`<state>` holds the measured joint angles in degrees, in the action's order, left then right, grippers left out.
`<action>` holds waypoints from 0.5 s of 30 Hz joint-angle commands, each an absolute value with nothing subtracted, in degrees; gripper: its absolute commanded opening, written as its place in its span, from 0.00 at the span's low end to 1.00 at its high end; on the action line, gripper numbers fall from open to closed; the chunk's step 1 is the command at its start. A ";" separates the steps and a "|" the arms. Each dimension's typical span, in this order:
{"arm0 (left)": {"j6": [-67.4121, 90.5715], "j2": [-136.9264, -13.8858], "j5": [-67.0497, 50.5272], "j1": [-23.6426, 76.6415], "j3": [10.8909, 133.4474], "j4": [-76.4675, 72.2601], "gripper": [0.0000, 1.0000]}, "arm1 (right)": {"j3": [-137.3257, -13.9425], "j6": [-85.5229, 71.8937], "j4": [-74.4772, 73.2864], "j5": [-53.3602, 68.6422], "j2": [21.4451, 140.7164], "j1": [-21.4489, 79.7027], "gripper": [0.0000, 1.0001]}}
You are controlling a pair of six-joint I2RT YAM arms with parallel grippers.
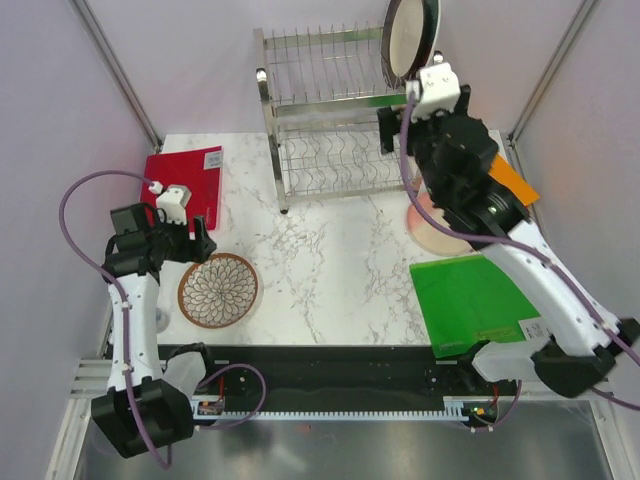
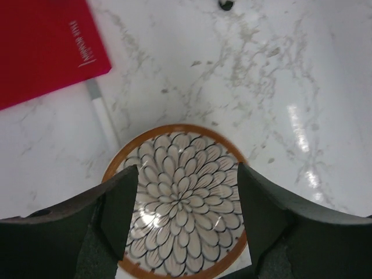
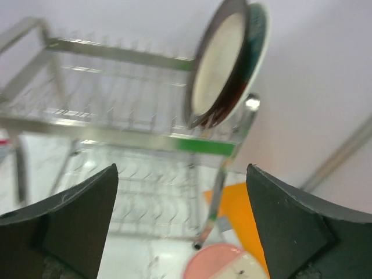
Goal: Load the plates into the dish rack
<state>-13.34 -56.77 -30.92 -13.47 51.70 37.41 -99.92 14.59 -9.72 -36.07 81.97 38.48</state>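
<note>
The dish rack stands at the back of the table. Two plates stand upright at the right end of its upper shelf, a dark-rimmed cream one and a red-and-teal one. My right gripper hangs open just below them and holds nothing. A pink-and-cream plate lies on the table, partly under the right arm. The brown petal-pattern plate lies flat at the left. My left gripper hovers open over that brown plate, one finger on each side, without gripping it.
A red board lies behind the left gripper. A green board lies at the near right and an orange board at the far right. Slanted frame poles rise at both back corners.
</note>
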 commanded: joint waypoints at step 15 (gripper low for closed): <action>-45.25 -78.83 -37.24 -37.53 56.07 58.53 0.74 | -63.13 -17.66 -24.64 15.11 74.97 37.88 0.98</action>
<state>-36.05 -75.00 -28.86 -37.26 52.05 54.50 -67.96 -10.94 -29.85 6.33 76.01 37.87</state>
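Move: The patterned plate lies flat about 18 cm below the left hand, 9 cm back and 1 cm to its left. From that hand the pen is 6 cm ahead and 5 cm left, the red folder 20 cm ahead and 13 cm left, both on the table. From the right hand the patterned plate is some 42 cm left, 18 cm back and 50 cm down; the dish rack's middle is 17 cm ahead, 9 cm left and 25 cm lower, and the pink plate is 12 cm right, about level fore and aft, 49 cm down. The empty right hand drops fast from in front of the dish rack's top shelf, some 29 cm down while drawing back about 11 cm and swinging left over bare table towards the patterned plate's side, its wrist tipping about 50 degrees nose-down and turning counter-clockwise, fingers still wide open. Meanwhile the left hand, open and touching nothing, goes about 10 cm left and 10 cm down while backing some 6 cm, fingers tipping steeply down, so that it comes down to the left of the patterned plate's left rim. ##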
